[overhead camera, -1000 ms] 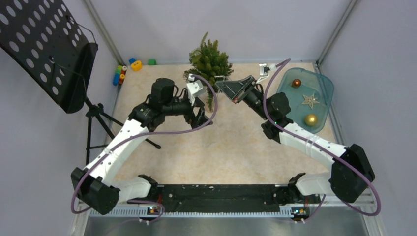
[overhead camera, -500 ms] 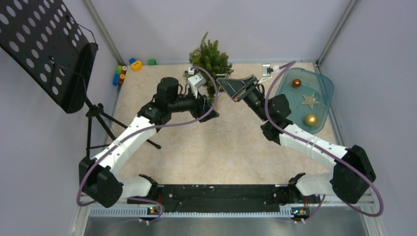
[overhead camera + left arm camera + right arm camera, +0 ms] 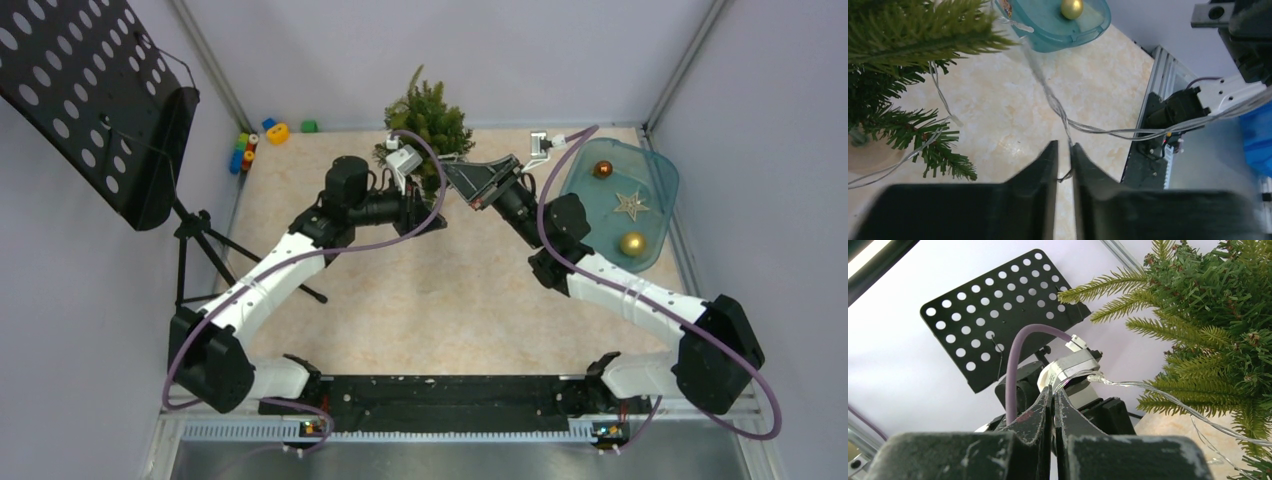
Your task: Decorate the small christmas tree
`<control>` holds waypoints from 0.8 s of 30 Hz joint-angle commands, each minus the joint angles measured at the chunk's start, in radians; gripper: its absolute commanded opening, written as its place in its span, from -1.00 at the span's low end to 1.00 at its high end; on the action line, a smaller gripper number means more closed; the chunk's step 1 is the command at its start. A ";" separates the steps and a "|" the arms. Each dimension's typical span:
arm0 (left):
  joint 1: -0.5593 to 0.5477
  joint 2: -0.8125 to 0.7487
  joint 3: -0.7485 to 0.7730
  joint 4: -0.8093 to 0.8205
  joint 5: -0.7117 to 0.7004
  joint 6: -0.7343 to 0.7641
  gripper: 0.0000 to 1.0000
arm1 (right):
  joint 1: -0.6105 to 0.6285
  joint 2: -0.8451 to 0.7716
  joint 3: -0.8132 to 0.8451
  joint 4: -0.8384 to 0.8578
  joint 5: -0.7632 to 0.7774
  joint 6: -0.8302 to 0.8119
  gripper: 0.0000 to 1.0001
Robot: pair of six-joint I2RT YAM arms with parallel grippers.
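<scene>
The small christmas tree [image 3: 430, 115] stands at the table's far edge; its green branches fill the left of the left wrist view [image 3: 893, 35] and the right of the right wrist view [image 3: 1213, 315]. A clear light string [image 3: 1048, 95] runs from the tree over the table. My right gripper [image 3: 450, 170] is shut on this string [image 3: 1148, 387], just right of the tree. My left gripper [image 3: 432, 216] hangs below the tree. Its jaws stand a narrow gap apart, with the string [image 3: 1067, 137] passing between them against the right finger.
A teal tray [image 3: 655, 175] at the right holds a copper ball [image 3: 603, 169], a star [image 3: 631, 205] and a gold ball [image 3: 632, 243]. A black music stand [image 3: 90, 100] and coloured blocks [image 3: 255, 140] are at the left.
The left arm swung right and forward toward the tree, and its jaws narrowed from wide open to a thin gap around the string. The right gripper stayed shut, almost still.
</scene>
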 commanded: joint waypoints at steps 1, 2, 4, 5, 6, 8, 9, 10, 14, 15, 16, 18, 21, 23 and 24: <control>-0.004 0.009 0.016 0.036 -0.060 -0.005 -0.97 | 0.015 -0.039 0.025 0.046 -0.008 -0.003 -1.00; -0.004 0.010 0.020 0.024 -0.070 0.000 -1.00 | 0.015 -0.039 0.025 0.045 -0.009 -0.005 -1.00; -0.004 0.001 0.039 -0.019 -0.080 0.026 -1.00 | 0.015 -0.047 0.023 0.033 -0.002 -0.020 -1.00; -0.003 -0.012 0.054 -0.064 -0.089 0.059 -1.00 | 0.015 -0.053 0.021 0.017 0.008 -0.033 -1.00; -0.002 -0.031 0.078 -0.116 -0.113 0.108 -1.00 | 0.016 -0.060 0.021 -0.007 0.017 -0.047 -1.00; -0.002 -0.084 0.119 -0.224 -0.206 0.244 -1.00 | 0.015 -0.072 0.021 -0.051 0.034 -0.079 -1.00; -0.003 -0.116 0.134 -0.254 -0.275 0.304 -1.00 | 0.015 -0.076 0.026 -0.068 0.038 -0.097 -1.00; -0.002 -0.142 0.157 -0.279 -0.364 0.351 -1.00 | 0.015 -0.073 0.033 -0.084 0.039 -0.116 -1.00; -0.003 -0.161 0.349 -0.415 -0.694 0.470 -1.00 | 0.014 -0.037 0.141 -0.220 0.025 -0.220 -1.00; -0.002 -0.165 0.390 -0.434 -0.767 0.493 -1.00 | 0.015 -0.021 0.175 -0.264 0.009 -0.245 -0.92; -0.002 -0.168 0.425 -0.450 -0.840 0.521 -1.00 | 0.014 -0.010 0.210 -0.306 -0.014 -0.263 -0.81; -0.002 -0.175 0.460 -0.439 -1.010 0.604 -1.00 | 0.014 0.003 0.261 -0.388 -0.065 -0.292 -0.40; 0.004 -0.182 0.427 -0.352 -1.261 0.810 -1.00 | 0.014 -0.008 0.282 -0.470 -0.100 -0.323 -0.07; 0.008 -0.192 0.380 -0.307 -1.343 0.924 -1.00 | 0.013 -0.032 0.274 -0.516 -0.106 -0.354 0.06; 0.011 -0.196 0.360 -0.297 -1.371 0.963 -1.00 | 0.013 -0.046 0.274 -0.543 -0.109 -0.371 0.11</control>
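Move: The light string already runs between the left gripper's half-open fingers, right at its hand point. The right gripper, which still pinches the same string, stands some 13 cm above. The small christmas tree stands about 17 cm ahead of the left gripper and 3 cm to its left, its middle some 5 cm lower. From the right gripper the tree is about 17 cm ahead, 3 cm left and 19 cm down. Shut the left gripper on the light string, ease it slightly forward and down, then sweep it left and up by just under 20 cm each way, with about 6 cm forward, away from the tree's left side, swinging the fingers round counter-clockwise and upward by some 70 degrees. Keep the right gripper nearly in place and open it about halfway late in the sweep to let go of the string, rolling it slightly. ##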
